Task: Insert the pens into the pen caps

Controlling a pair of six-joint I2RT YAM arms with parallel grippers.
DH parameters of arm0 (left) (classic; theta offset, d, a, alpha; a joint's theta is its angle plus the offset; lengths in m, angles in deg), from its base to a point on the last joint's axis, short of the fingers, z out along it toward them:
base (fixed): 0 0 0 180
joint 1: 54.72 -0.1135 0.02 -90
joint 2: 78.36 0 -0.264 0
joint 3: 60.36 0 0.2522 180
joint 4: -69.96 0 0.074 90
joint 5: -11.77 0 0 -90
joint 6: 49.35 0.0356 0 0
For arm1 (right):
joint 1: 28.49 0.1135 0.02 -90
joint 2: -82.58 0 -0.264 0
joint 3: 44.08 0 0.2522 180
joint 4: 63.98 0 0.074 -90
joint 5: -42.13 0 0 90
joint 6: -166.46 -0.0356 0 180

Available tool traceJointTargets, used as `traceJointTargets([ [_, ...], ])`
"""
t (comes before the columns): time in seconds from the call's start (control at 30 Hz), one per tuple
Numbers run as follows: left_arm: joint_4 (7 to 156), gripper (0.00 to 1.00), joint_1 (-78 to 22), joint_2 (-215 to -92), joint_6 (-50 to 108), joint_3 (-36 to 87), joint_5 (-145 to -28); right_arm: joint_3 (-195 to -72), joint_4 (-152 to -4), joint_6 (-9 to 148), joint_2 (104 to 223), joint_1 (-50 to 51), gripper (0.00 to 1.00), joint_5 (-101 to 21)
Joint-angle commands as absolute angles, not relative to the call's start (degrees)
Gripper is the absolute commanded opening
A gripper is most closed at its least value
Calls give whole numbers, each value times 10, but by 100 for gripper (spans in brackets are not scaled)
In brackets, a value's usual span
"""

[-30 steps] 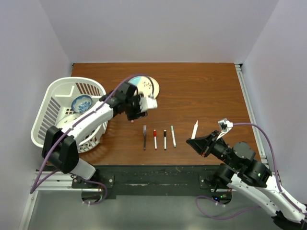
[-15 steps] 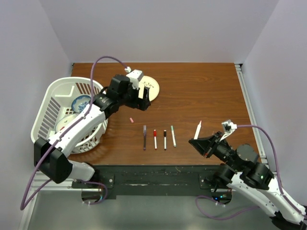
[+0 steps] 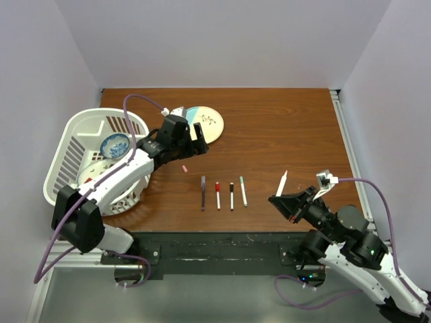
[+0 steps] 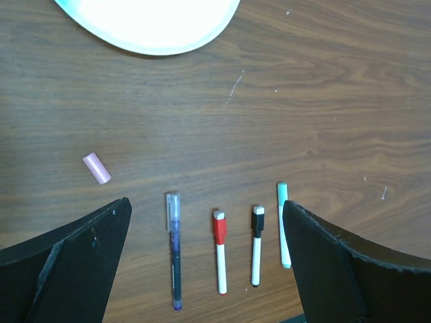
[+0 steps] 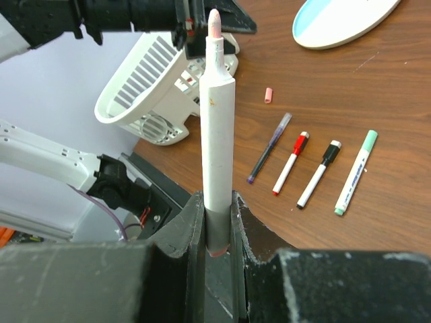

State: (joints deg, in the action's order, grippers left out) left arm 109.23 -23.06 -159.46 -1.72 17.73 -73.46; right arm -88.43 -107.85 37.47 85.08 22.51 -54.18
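My right gripper (image 5: 217, 219) is shut on the base of a white pen (image 5: 219, 134), which stands upright with its bare pink tip on top. From above, this pen (image 3: 283, 182) and right gripper (image 3: 279, 198) hover over the table's front right. A small pink pen cap (image 4: 96, 167) lies loose on the wood (image 3: 184, 168). My left gripper (image 4: 206, 204) is open and empty, above and behind the cap (image 3: 196, 145). Several pens lie in a row: dark purple (image 4: 174, 249), red-capped (image 4: 220, 252), black-capped (image 4: 256, 245), green-capped (image 4: 283, 225).
A white laundry basket (image 3: 67, 145) holding bowls stands at the left edge. A white and blue plate (image 3: 209, 122) lies behind the left gripper. The table's front edge runs just below the pen row.
The left gripper opened wider and rose slightly, while the pink cap lay still on the table. The right gripper shifted slightly right with its pen.
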Motion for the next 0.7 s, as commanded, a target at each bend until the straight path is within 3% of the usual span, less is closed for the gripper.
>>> traceJointTargets([
  [0.0, 1072, 100, -224, -1590, -57, 164, -681, -910, -1089, 377, 845, 227, 0, -557],
  [0.13, 1067, 100, -223, -1588, -56, 156, -667, -913, -1100, 377, 838, 227, 0, -563],
  [0.4, 1191, 100, -223, -1680, -117, 226, -627, -922, -1121, 381, 828, 227, 0, -570],
  [0.43, 1194, 97, -223, -1689, -125, 228, -630, -924, -1123, 382, 828, 227, 0, -571],
  [0.5, 1189, 76, -223, -1711, -125, 235, -647, -926, -1132, 384, 828, 227, 0, -574],
  [0.53, 1194, 72, -223, -1724, -133, 240, -648, -927, -1133, 385, 827, 227, 0, -575],
  [0.67, 1213, 76, -224, -1752, -153, 263, -628, -937, -1151, 388, 828, 227, 0, -582],
])
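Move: The loose pink cap that the open left hand goes for is on the table about 2 cm back of that hand, 6 cm to its left and some 16 cm below. The purple pen lies roughly 10 cm back, straight below in line left-right, and the red-capped pen 11 cm back and 5 cm to the right; the plate is about 16 cm ahead and 2 cm left. From the right hand, the cap is some 20 cm ahead, 23 cm left and 25 cm below. Sinking about 8 cm towards the pink cap, faster in the second half, the left hand also shifts some 2 cm left. Its fingers tip down about 15 degrees and turn roughly 10 degrees counter-clockwise, its left side rising a little, then narrow from wide open to three-quarters, touching nothing. The right hand keeps the uncapped pen pinched, tip up, and eases 1.5 cm right. ##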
